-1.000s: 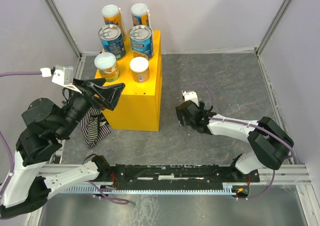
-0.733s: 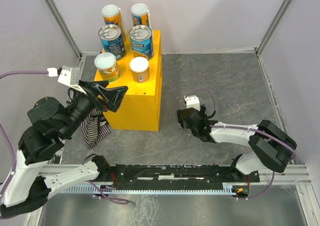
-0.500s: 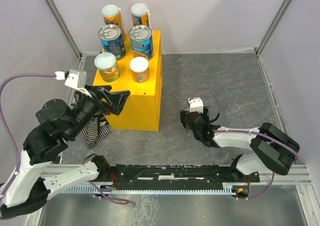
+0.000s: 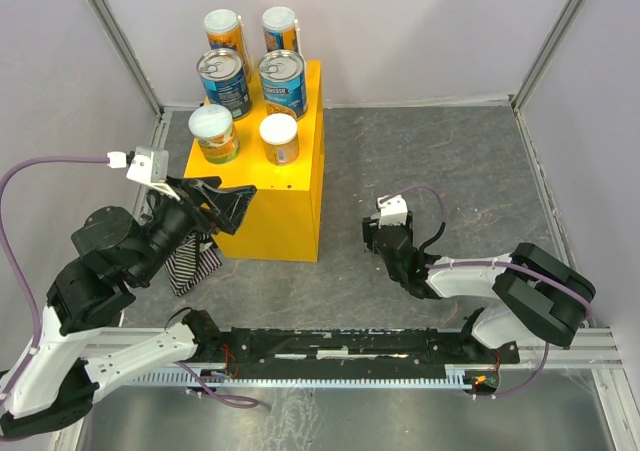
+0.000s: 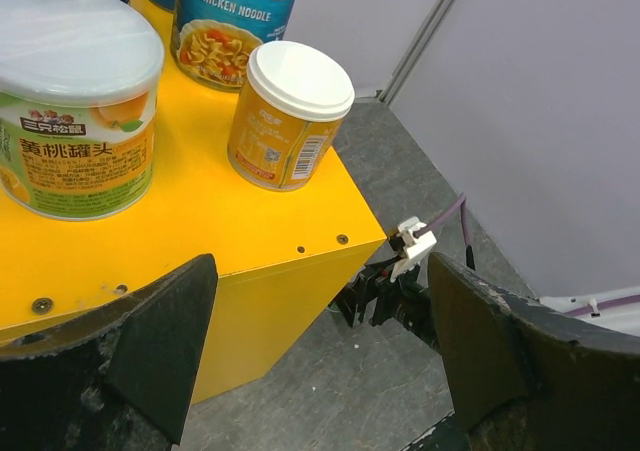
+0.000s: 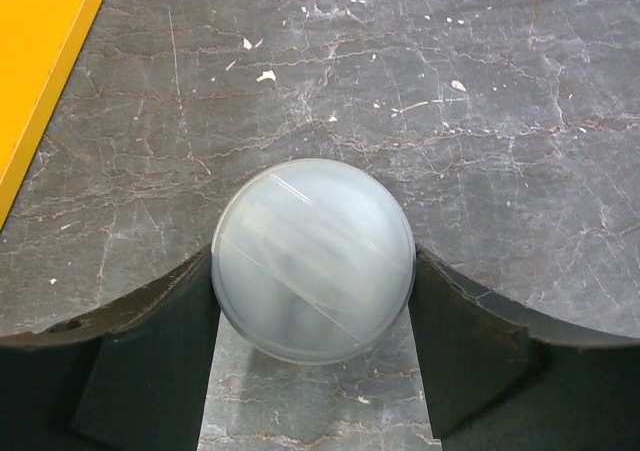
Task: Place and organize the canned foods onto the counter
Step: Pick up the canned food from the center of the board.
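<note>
Several cans stand on the yellow counter (image 4: 270,221): two white-lidded ones at the back (image 4: 224,31) (image 4: 281,28), two silver-topped blue ones (image 4: 222,79) (image 4: 283,81) and two white-lidded ones in front (image 4: 213,131) (image 4: 279,137). My left gripper (image 4: 225,203) hangs open and empty by the counter's front left corner; in the left wrist view it (image 5: 320,361) frames the counter's (image 5: 200,221) corner. My right gripper (image 4: 388,239) is low over the table. In the right wrist view its fingers (image 6: 150,371) lie against both sides of a round frosted white thing (image 6: 313,241).
A striped cloth (image 4: 188,261) lies on the table left of the counter, under my left arm. Grey walls with metal posts close in the table on three sides. The black rail (image 4: 340,346) with both arm bases runs along the near edge.
My right gripper has barely moved and its jaws have narrowed. My left arm has shifted slightly right and down, its jaws also narrower. The cans have not moved.
</note>
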### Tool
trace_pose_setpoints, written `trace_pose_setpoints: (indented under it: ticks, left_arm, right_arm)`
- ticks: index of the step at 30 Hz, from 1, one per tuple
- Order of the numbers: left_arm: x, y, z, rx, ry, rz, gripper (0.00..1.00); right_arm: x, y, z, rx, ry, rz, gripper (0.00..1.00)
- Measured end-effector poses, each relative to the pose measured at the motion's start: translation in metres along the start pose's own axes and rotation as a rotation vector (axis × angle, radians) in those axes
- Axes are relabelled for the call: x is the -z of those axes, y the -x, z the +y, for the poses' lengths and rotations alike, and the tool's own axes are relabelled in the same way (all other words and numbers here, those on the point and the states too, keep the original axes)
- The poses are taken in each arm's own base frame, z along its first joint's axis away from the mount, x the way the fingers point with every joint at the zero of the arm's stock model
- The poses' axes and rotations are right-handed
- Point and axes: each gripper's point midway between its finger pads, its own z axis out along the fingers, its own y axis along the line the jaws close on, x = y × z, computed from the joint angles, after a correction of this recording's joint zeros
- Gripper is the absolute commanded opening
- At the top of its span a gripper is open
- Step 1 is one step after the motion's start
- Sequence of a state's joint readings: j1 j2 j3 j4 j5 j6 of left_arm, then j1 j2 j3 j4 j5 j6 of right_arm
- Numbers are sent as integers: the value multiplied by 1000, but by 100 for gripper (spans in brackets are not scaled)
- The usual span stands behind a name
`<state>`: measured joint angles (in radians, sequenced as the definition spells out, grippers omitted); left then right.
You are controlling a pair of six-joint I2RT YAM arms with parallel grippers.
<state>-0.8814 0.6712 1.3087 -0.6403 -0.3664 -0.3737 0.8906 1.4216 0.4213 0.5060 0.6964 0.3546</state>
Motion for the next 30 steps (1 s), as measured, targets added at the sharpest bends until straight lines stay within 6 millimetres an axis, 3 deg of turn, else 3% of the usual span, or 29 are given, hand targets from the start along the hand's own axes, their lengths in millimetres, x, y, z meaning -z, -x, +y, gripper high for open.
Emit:
trace_pose_setpoints:
  ticks: [6,11,15,21,30]
  left_arm:
    - [1,-1,3,4,9,-12,91]
    - [2,2,4,8,14,-27,91]
    - [2,3,4,9,16,-28,91]
    - [3,5,4,13,13,-38,91]
    - [6,13,2,26,5,-55,91]
  right_arm:
    - [-1,1,4,15,18,-9,36]
    - [13,13,8,51,53,-19,28]
    - [27,43,13,53,79,-54,23]
    - [55,108,28,27,124,-135,18]
    - [106,170,45,76,176,-203,13]
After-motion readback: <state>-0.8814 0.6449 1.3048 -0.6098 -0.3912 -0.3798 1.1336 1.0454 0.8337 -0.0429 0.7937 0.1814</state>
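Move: The can to be lifted, with a grey lid, stands on the board already between the right hand's pads, its middle roughly 1 cm below the hand point. From that hand the free front strip of the yellow counter lies about 21 cm left, 1 cm back and 20 cm up; the small white-lidded can on it is some 17 cm left, 3 cm ahead and 24 cm up. From the left hand the grey-lidded can is about 11 cm ahead, 21 cm right and far below, some 37 cm. Keeping its side grip around the can, with the lid facing up between the pads, the right hand stays low for a moment and then lifts it steeply off the board, about 20 cm. On the way up it drifts some 5 cm left towards the yellow counter and about 4 cm back, the fingertips tipping up and the hand swinging counter-clockwise by roughly 10 degrees each, the opening unchanged. ##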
